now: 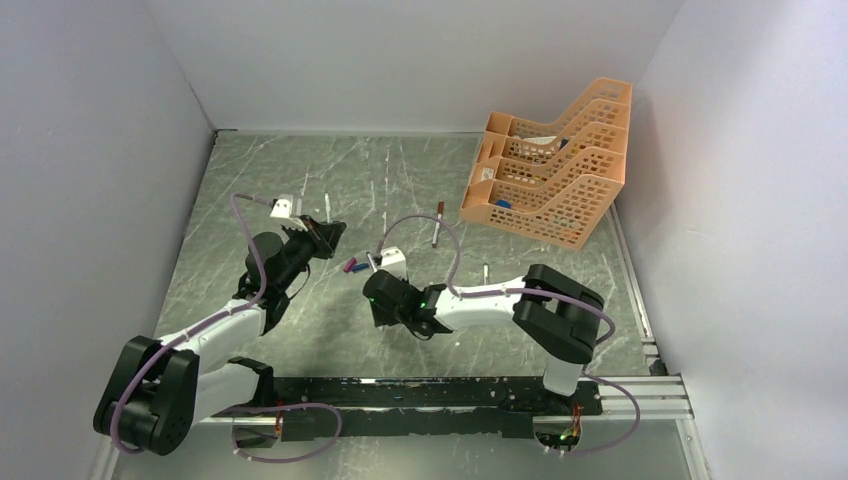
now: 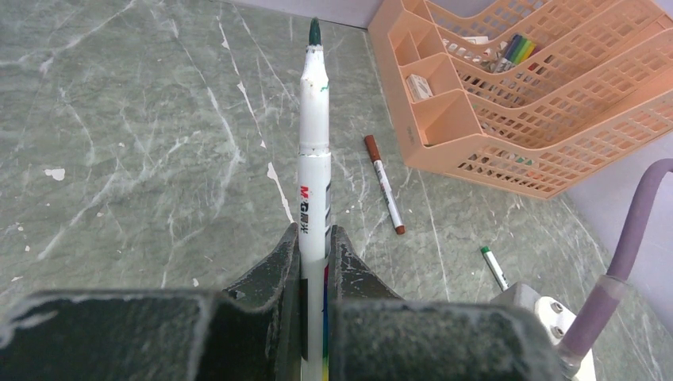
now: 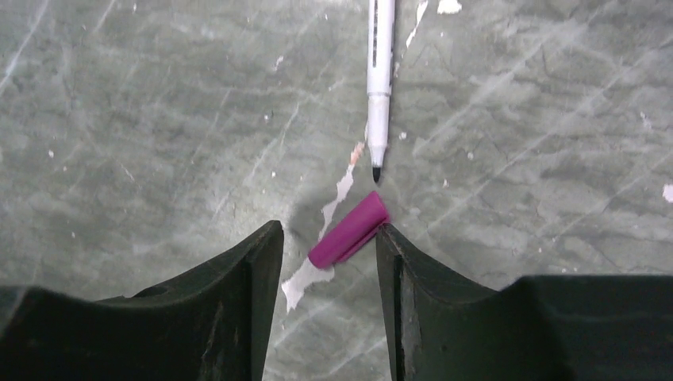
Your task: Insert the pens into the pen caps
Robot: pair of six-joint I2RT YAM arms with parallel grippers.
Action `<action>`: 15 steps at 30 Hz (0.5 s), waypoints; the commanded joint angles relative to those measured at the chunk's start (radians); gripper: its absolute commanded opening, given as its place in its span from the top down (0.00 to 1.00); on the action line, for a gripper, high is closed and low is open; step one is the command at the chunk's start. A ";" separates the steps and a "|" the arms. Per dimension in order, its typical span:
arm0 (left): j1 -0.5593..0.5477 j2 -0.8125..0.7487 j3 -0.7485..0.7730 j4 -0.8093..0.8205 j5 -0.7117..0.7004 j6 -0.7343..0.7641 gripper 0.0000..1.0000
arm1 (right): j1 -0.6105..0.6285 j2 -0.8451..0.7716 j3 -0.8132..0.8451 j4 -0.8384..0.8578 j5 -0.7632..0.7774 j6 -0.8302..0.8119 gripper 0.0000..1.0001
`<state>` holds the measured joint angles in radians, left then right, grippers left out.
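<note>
My left gripper is shut on a white pen whose uncapped dark green tip points away from the wrist; in the top view that gripper is left of centre. My right gripper is open low over the table. A magenta pen cap lies flat between its fingertips, its far end against the right finger. Beyond the cap, a white pen with a dark tip points at it. In the top view the magenta cap sits just left of the right gripper.
A pen with a red-brown cap and a green-tipped pen lie on the grey table, to the right. The orange mesh tray stands at the back right. The right arm's purple cable loops above the table.
</note>
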<state>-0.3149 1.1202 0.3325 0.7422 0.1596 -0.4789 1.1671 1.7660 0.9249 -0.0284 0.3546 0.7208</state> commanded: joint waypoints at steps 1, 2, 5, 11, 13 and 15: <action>0.010 -0.011 0.006 0.002 -0.010 0.001 0.93 | 0.004 0.061 0.050 -0.065 0.059 -0.017 0.54; 0.010 -0.011 0.008 0.000 -0.008 0.000 0.93 | 0.003 0.071 0.064 -0.076 0.065 -0.020 0.54; 0.010 -0.012 0.010 -0.004 -0.005 0.000 0.93 | 0.003 0.093 0.098 -0.096 0.075 -0.030 0.58; 0.010 -0.014 0.010 -0.005 -0.002 -0.001 0.93 | 0.007 0.091 0.106 -0.128 0.092 -0.046 0.69; 0.010 -0.009 0.010 0.004 0.004 -0.006 0.93 | 0.008 0.095 0.110 -0.147 0.108 -0.052 0.73; 0.010 -0.004 0.009 0.009 0.010 -0.010 0.93 | 0.011 0.104 0.122 -0.175 0.127 -0.064 0.81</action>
<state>-0.3149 1.1202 0.3325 0.7284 0.1604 -0.4793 1.1690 1.8374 1.0222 -0.1085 0.4294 0.6819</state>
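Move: The right hand is low over the table, fingers half open, with the near purple pen cap lying askew about 1 cm ahead of it, neither left nor right, and 1 cm below. From that hand, the black-tipped pen's middle is about 7 cm ahead and 1 cm left, the blue cap about 8 cm ahead and 4 cm left, and the other purple cap about 9 cm ahead and 6 cm left, all on the table. From the left hand, the near purple cap is about 13 cm back, 8 cm right and 16 cm below. Staying just above the table, the right hand slides about 1.5 cm forward, with a short swing left that it mostly takes back, bringing its fingertips over the near purple cap while the wrist tilts some 5 degrees. As it goes, the fingers close from half open to about a quarter, one coming to each side of the cap and squaring it up between the tips, while the left hand stays put and keeps hold of its upright-looking green-tipped pen. ##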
